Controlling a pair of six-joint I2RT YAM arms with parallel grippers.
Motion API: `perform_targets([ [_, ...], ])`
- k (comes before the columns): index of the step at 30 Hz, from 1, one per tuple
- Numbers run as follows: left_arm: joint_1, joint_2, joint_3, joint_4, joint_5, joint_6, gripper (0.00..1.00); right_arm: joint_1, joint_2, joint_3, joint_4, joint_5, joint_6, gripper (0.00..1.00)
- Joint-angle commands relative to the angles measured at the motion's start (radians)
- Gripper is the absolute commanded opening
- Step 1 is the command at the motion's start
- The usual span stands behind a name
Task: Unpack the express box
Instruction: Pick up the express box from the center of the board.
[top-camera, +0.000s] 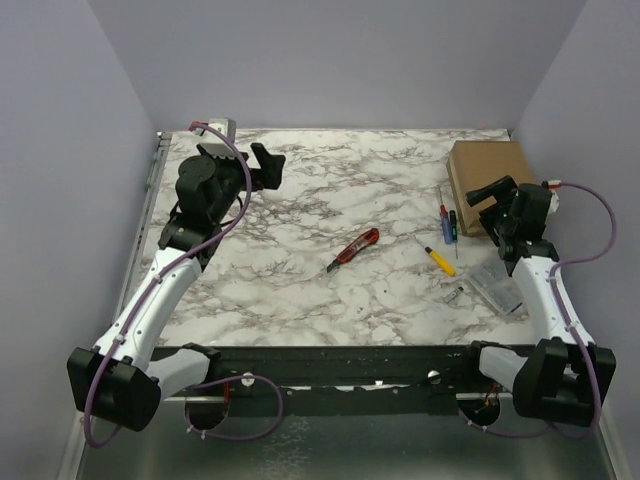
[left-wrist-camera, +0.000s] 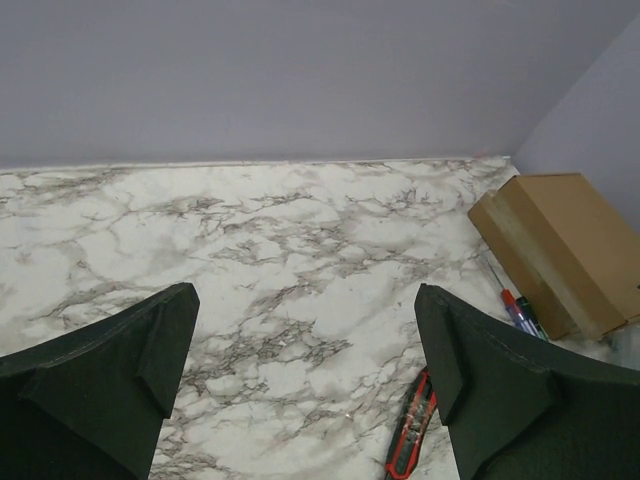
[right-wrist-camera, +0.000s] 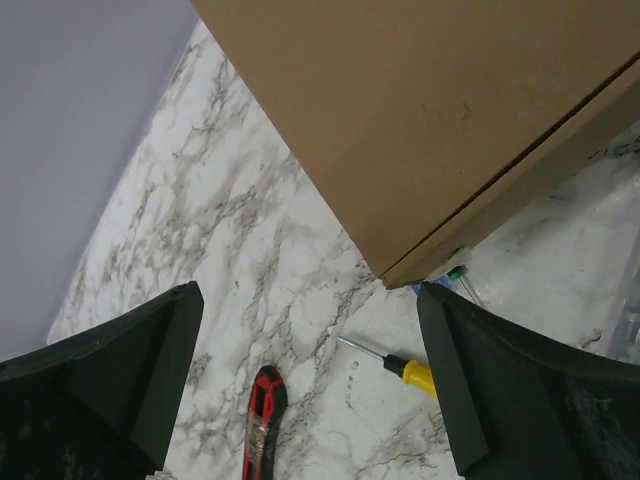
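Observation:
The express box (top-camera: 485, 165) is a shut brown cardboard carton at the back right of the marble table; it also shows at the right edge of the left wrist view (left-wrist-camera: 565, 245). My right gripper (top-camera: 489, 194) hovers over the box's near left corner with its jaws wide open and nothing between them (right-wrist-camera: 310, 340); the box (right-wrist-camera: 430, 110) fills the top of its view. My left gripper (top-camera: 264, 166) stands open and empty at the back left (left-wrist-camera: 305, 340), far from the box.
A red and black utility knife (top-camera: 352, 249) lies mid-table. A yellow-handled screwdriver (top-camera: 436, 257) and thin red and blue screwdrivers (top-camera: 446, 216) lie left of the box. A clear plastic bag (top-camera: 497, 285) lies near the right arm. Walls close in on three sides.

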Motion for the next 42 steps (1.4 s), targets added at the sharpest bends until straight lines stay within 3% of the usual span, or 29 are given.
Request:
perform_targets([
  [1,-0.023,-0.024,-0.016,0.033,0.041,-0.016,0.99,-0.025,-0.079,0.000,0.046,0.026,0.047,1.00],
  [5,-0.044,-0.024,-0.018,0.035,0.044,-0.018,0.99,-0.064,-0.100,0.010,-0.032,0.093,0.029,1.00],
  [10,-0.055,-0.027,-0.022,0.037,0.042,-0.021,0.99,-0.290,-0.139,-0.130,0.082,-0.147,0.122,1.00],
  [16,-0.063,-0.033,-0.044,0.064,0.064,-0.051,0.99,-0.391,-0.079,-0.201,0.226,-0.319,0.143,1.00],
  [22,-0.063,-0.019,-0.044,0.069,0.083,-0.063,0.99,-0.410,0.023,-0.217,0.295,-0.416,0.180,1.00],
  [32,-0.063,-0.021,-0.047,0.074,0.087,-0.069,0.99,-0.410,0.118,-0.253,0.373,-0.425,0.258,1.00],
  [42,-0.065,-0.013,-0.051,0.086,0.106,-0.078,0.99,-0.410,0.206,-0.312,0.586,-0.443,0.356,1.00],
])
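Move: The express box's middle lies about 12 cm ahead of the right hand, 6 cm to its right and some 13 cm below. The blue screwdriver is about 8 cm ahead and 6 cm left of that hand, the yellow screwdriver 8 cm left and 2 cm back, the clear parts case 9 cm back and 4 cm right, all roughly 17 cm below. From the left hand the box is some 53 cm right, 11 cm ahead and 30 cm below. Sweeping right and slightly back with a brief rise, the right hand then sinks some 10 cm while easing forward, ending at the express box's near end about 7 cm right and 7 cm lower. It rolls its left side up about 25 degrees, open jaws bracketing the box's near top edge. The left hand, also open, drifts about 4 cm right, turning slightly clockwise. ##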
